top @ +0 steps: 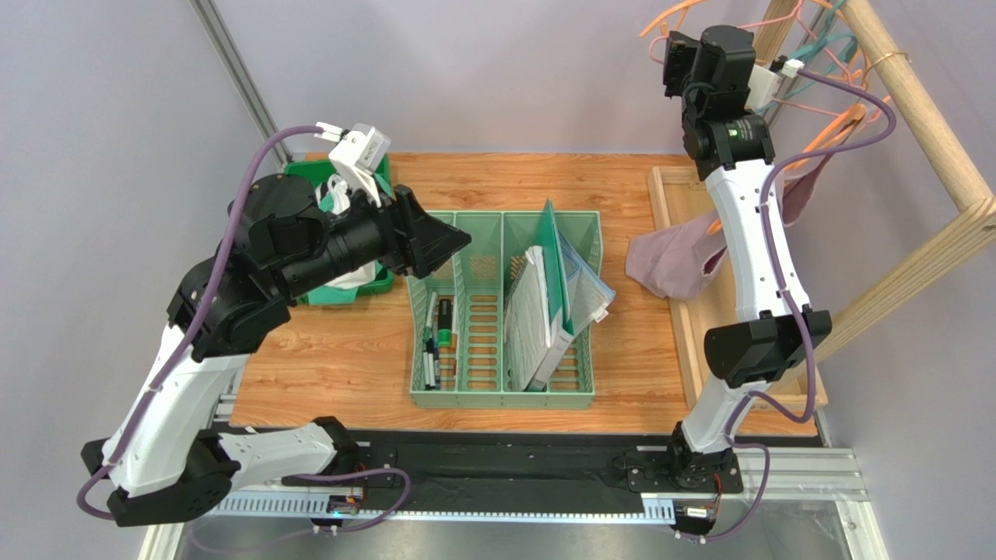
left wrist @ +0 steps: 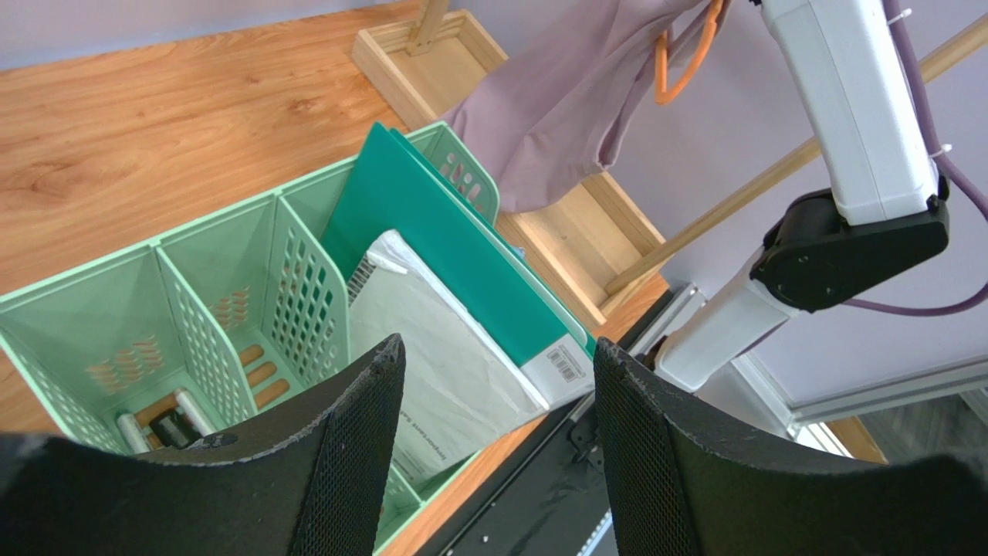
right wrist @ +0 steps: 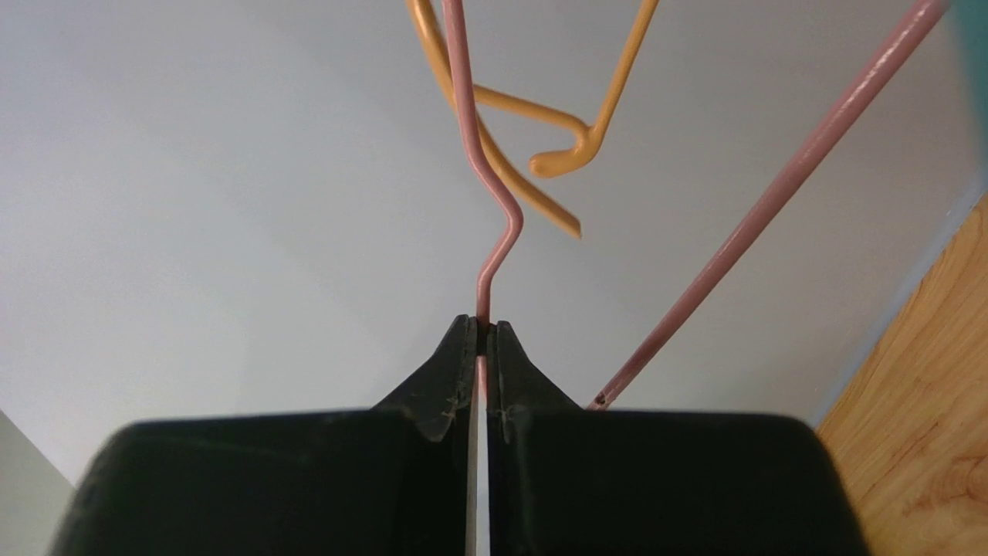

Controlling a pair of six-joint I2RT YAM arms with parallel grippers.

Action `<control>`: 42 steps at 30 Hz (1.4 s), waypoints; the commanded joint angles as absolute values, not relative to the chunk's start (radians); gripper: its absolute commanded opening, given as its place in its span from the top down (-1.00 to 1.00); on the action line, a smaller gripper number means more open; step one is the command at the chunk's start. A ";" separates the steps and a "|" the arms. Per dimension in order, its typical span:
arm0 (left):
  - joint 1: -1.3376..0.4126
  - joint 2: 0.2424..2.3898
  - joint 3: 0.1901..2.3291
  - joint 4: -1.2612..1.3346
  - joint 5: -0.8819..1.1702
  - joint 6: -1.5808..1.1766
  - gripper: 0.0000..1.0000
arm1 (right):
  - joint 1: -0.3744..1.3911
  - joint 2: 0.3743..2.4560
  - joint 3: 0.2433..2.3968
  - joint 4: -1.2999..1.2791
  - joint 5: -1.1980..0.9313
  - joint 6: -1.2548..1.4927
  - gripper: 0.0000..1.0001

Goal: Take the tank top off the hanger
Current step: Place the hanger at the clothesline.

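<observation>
A mauve tank top (top: 669,264) hangs at the right, draped down over the base of the wooden rack (top: 924,117); in the left wrist view the tank top (left wrist: 568,104) has orange hanger wire (left wrist: 678,64) showing at its top. High by the rack's rail, my right gripper (right wrist: 485,324) is shut on a thin pink hanger wire (right wrist: 481,174), with an orange hanger hook (right wrist: 557,151) just beyond it. From above, the right gripper (top: 676,58) sits among the hanger hooks. My left gripper (left wrist: 499,353) is open and holds nothing; it hovers over the green organizer, far left of the tank top. Its fingers (top: 438,243) point right.
A mint-green desk organizer (top: 462,391) holds pens, a green folder (left wrist: 464,232) and a white envelope (left wrist: 447,348). A green bin (top: 316,292) sits behind the left arm. Teal and orange hangers (top: 818,47) crowd the rack's rail. The rack's wooden base tray (top: 672,193) lies on the right.
</observation>
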State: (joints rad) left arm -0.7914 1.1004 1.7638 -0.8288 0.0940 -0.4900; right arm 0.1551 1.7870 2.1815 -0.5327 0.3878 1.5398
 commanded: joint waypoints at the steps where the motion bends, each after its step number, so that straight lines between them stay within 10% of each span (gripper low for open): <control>1: -0.793 1.048 1.743 -0.822 0.071 -0.508 -0.32 | 0.126 1.756 2.119 -0.476 0.391 1.624 1.00; 20: -0.792 1.065 1.724 -0.790 0.084 -0.497 -0.32 | 0.137 1.603 1.904 -0.383 0.281 1.514 0.62; 36: -0.793 1.029 1.687 -0.778 0.090 -0.503 -0.32 | 0.146 1.519 2.017 -0.618 0.264 1.359 -0.80; 42: -0.793 1.017 1.663 -0.762 0.100 -0.505 -0.32 | 0.144 1.531 2.089 -0.790 0.215 1.240 -1.00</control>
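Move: The right hand, still pinching the pink hanger by one end, has the clothesline rod roughly 27 cm to its right, 8 cm farther out and 10 cm above. The orange hanger's middle is about 13 cm right, 10 cm ahead and 5 cm up; the teal hanger about 22 cm right, level with the hand in reach, 4 cm up. The mauve tank top hangs some 9 cm right, 20 cm back and 25 cm below. From the left hand the rod is about 43 cm ahead, 58 cm right, 11 cm up. Let go of the pink hanger's end: keep the right fingers shut on it nearly in place at first, then open them wide while drawing the hand straight back about 8 cm, away from the hanger. Turn the wrist some 10 degrees counter-clockwise as you withdraw, with a slight roll and downward tip. ##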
